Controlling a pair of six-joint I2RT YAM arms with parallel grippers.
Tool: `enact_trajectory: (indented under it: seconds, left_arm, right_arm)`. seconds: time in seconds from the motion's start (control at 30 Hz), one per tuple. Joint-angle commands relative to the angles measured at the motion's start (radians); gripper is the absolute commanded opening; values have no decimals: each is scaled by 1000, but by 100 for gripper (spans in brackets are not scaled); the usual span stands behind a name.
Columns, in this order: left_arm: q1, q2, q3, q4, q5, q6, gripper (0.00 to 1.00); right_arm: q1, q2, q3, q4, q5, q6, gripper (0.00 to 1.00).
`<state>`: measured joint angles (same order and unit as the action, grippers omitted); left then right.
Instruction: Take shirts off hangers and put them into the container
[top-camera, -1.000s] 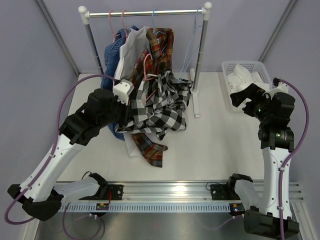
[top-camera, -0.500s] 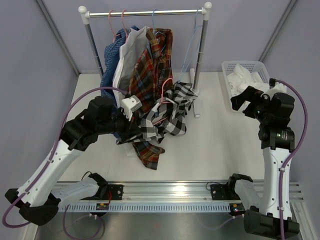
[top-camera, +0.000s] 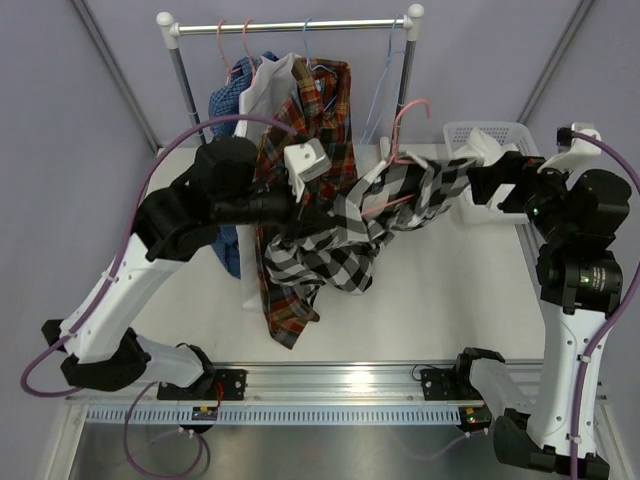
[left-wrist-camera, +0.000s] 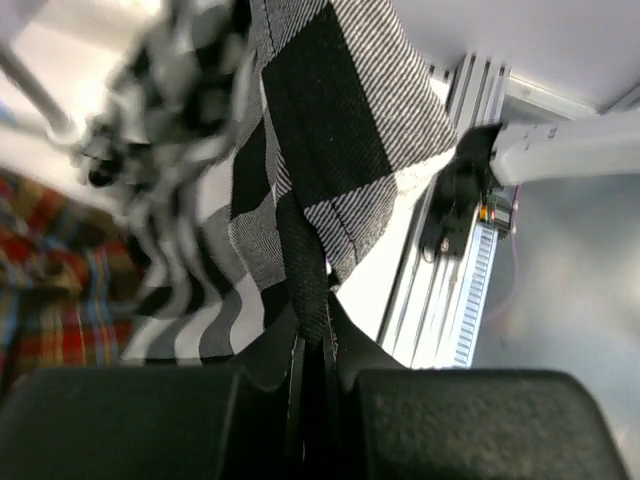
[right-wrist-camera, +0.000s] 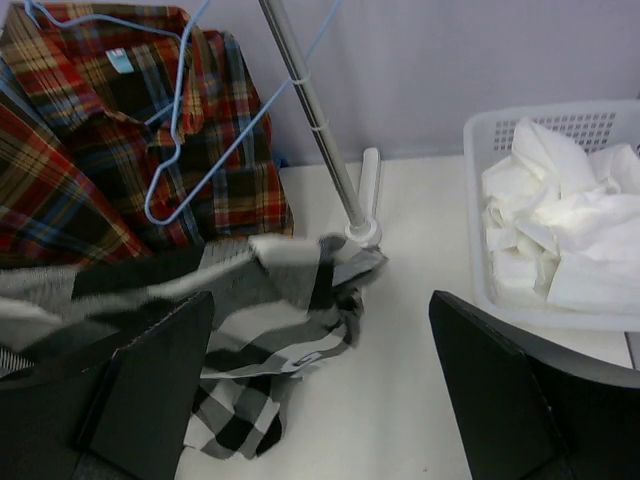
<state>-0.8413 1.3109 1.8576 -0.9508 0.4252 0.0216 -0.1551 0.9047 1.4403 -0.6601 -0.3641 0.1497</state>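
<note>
My left gripper (left-wrist-camera: 312, 345) is shut on a fold of the black-and-white checked shirt (left-wrist-camera: 330, 110). In the top view it (top-camera: 305, 212) holds that shirt (top-camera: 400, 195) up, stretched to the right. A pink hanger (top-camera: 405, 125) is still caught in the shirt. My right gripper (top-camera: 478, 185) stands open at the shirt's right end. In the right wrist view the checked cloth (right-wrist-camera: 270, 300) hangs between and below its fingers (right-wrist-camera: 150, 370), ungripped. The white lattice container (top-camera: 520, 130) behind holds white shirts (right-wrist-camera: 570, 230). Red-orange plaid (top-camera: 315, 120), white (top-camera: 262, 95) and blue checked (top-camera: 228, 100) shirts hang on the rail.
The clothes rack's rail (top-camera: 290, 25) crosses the back, and its right post (right-wrist-camera: 320, 140) stands close to my right gripper. An empty light blue hanger (right-wrist-camera: 180, 150) dangles by that post. The plaid shirt's tail (top-camera: 285, 310) hangs low over the table (top-camera: 440, 290).
My left arm has risen and swung right, lifting the checked shirt and its pink hanger off the table. My right arm has risen, still open.
</note>
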Motion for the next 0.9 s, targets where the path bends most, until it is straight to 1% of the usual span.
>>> enact_trajectory:
  seconds: [0.0, 0.1, 0.13, 0.2, 0.23, 0.27, 0.33, 0.37, 0.47, 0.53, 0.6, 0.7, 0.8, 0.87]
  left_arm:
    - [-22, 73, 231, 98, -86, -12, 0]
    - [-22, 114, 282, 96, -170, -15, 0]
    - [-22, 117, 260, 98, -221, -15, 0]
    - [-22, 120, 204, 96, -258, -17, 0]
    - [-22, 122, 133, 99, -270, -17, 0]
    - [-22, 122, 93, 107, -270, -53, 0]
    - [-24, 128, 26, 119, -275, -71, 0]
    - [-27, 131, -21, 138, -272, -83, 0]
    - [-47, 137, -67, 187, -258, -98, 0]
    - [-56, 148, -69, 204, -252, -107, 0]
    - [-70, 172, -54, 216, -243, -111, 0]
    - [-88, 205, -25, 236, -215, -114, 0]
    - [-108, 241, 1, 242, -201, -118, 0]
    - [-123, 255, 25, 242, -189, -117, 0]
  right_arm:
    - [9, 11, 75, 16, -18, -16, 99]
    - [9, 26, 132, 1, -7, -12, 99]
    - [9, 26, 141, -3, -4, -12, 99]
    - [9, 11, 140, 5, 10, -7, 99]
    - [9, -7, 129, 5, 10, -7, 98]
    - [11, -15, 124, 2, 10, -7, 98]
    - [25, -52, 92, -4, -4, -16, 98]
    - [52, -62, 77, -3, -18, -21, 98]
    - [89, -99, 3, 17, -93, -29, 96]
    - [114, -96, -30, 14, -134, -27, 95]
    - [135, -90, -46, 5, -148, -27, 95]
    - [149, -89, -81, 40, -157, -12, 95]
    - [149, -57, -80, 47, -171, -6, 95]
    - [184, -27, -69, 48, -167, -9, 95]
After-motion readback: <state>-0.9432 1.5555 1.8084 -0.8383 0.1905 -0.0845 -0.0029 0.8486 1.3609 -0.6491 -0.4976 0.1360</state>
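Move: From my left hand, which already grips one shoulder of the black-and-white checked shirt, the pink hanger inside it lies about 11 cm to the right and 8 cm ahead, at roughly hand height. The plaid shirt hangs some 18 cm ahead, 5 cm left and a little lower. From my open right hand that hanger is about 19 cm left and 2 cm back; the container sits roughly 24 cm ahead, 13 cm right and 35 cm below. I keep my left fingers shut on the checked shirt, swing it up about 5 cm, then forward, right and well down, to end some 9 cm lower and 7 cm further right, towards my right hand. My right hand stays open; it rises about 4 cm, then comes left and back towards the pink hanger and sinks again, turning some 15 degrees counter-clockwise. ##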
